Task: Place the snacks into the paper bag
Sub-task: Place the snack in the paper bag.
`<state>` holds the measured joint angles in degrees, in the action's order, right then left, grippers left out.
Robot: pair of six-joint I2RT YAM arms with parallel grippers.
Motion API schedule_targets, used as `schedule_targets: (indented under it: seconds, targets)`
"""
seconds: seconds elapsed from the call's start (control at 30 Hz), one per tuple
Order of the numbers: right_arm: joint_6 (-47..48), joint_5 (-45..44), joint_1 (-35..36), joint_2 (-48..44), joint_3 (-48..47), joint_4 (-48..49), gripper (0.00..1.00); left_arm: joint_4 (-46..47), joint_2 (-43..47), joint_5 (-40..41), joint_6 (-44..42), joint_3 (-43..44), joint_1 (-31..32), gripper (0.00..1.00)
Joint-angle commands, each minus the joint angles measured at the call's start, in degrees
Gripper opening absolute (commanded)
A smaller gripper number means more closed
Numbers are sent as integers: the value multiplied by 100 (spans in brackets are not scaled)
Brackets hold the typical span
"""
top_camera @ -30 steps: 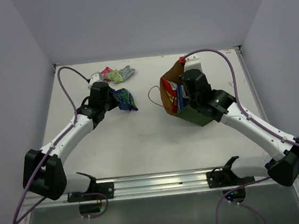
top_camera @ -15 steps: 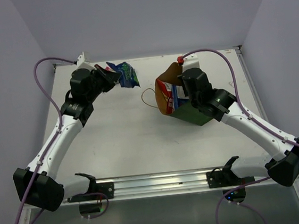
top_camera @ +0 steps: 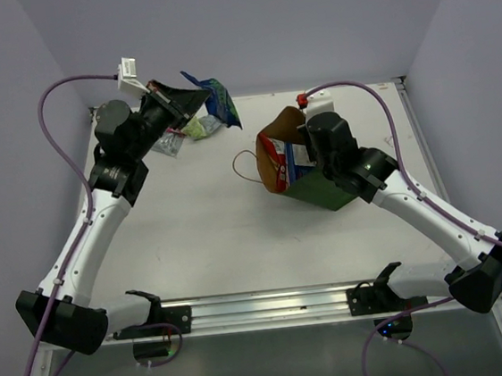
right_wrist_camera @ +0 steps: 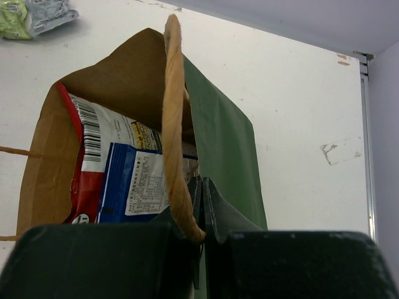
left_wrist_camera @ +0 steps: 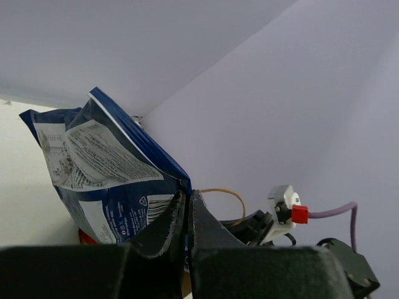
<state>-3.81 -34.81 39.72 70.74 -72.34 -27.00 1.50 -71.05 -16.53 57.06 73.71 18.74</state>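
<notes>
My left gripper (top_camera: pixel 195 99) is shut on the corner of a blue-white snack packet (top_camera: pixel 217 100), holding it in the air above the table's far left. In the left wrist view the packet (left_wrist_camera: pixel 106 168) hangs left of the closed fingertips (left_wrist_camera: pixel 188 194). The dark green paper bag (top_camera: pixel 325 191) lies tilted at centre right, its brown mouth facing left. My right gripper (right_wrist_camera: pixel 203 182) is shut on the bag's green wall (right_wrist_camera: pixel 218 124) by a tan handle (right_wrist_camera: pixel 173 112). Inside are a white-red chip bag (right_wrist_camera: pixel 87 137) and a blue-white packet (right_wrist_camera: pixel 140 184).
A green packet (top_camera: pixel 195 128) and a silver-grey one (top_camera: pixel 170 143) lie on the table at the far left, under the left arm. The bag's other tan loop handle (top_camera: pixel 245 165) rests on the table left of its mouth. Walls close in on three sides.
The left arm has lifted the blue-white packet off the table and carried it up toward the back wall. The right gripper keeps its hold on the bag, whose mouth has tipped slightly left.
</notes>
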Motion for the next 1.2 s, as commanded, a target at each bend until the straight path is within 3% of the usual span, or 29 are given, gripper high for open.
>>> schedule_targets:
  seconds: [0.0, 0.17, 0.53, 1.17]
  targets:
    - [3, 62, -9, -113, -360, 213, 0, 658, -85, -727, 454, 319, -46, 0]
    - [-49, 79, 0, -60, -386, 213, 0, 1326, -164, -1176, 1096, 188, 15, 0]
    - [-199, 167, 0, 19, -518, 187, 0, 2073, -787, -1273, 1615, 222, 1017, 0]
    - [-313, 176, -9, 10, -615, 125, 0, 2118, -1262, -1291, 1906, -305, 1527, 0]
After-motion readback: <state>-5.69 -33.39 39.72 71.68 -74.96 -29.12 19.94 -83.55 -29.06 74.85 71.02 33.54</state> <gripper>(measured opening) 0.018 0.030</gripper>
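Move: Right of the left hand, with the blue snack pouch already pinched in it, lies the paper bag's open mouth: about 17 cm to the right, 5 cm back and 18 cm below. The right gripper, holding the bag's rim, is some 23 cm to the right of the left hand, 3 cm back and 13 cm lower. A green packet lies on the table 14 cm ahead, 4 cm left and 42 cm below. From the right hand, the mouth is about 6 cm left, 3 cm back and 5 cm below. Swinging right about 14 cm and back some 5 cm, the left hand carries the blue pouch to the bag's mouth, still pinching it by its edge. It rises slightly at first, then sinks to about 3 cm below its starting height, turning roughly 30 degrees clockwise as its fingers tip down. The right hand keeps the bag's rim pinched, nearly still. ##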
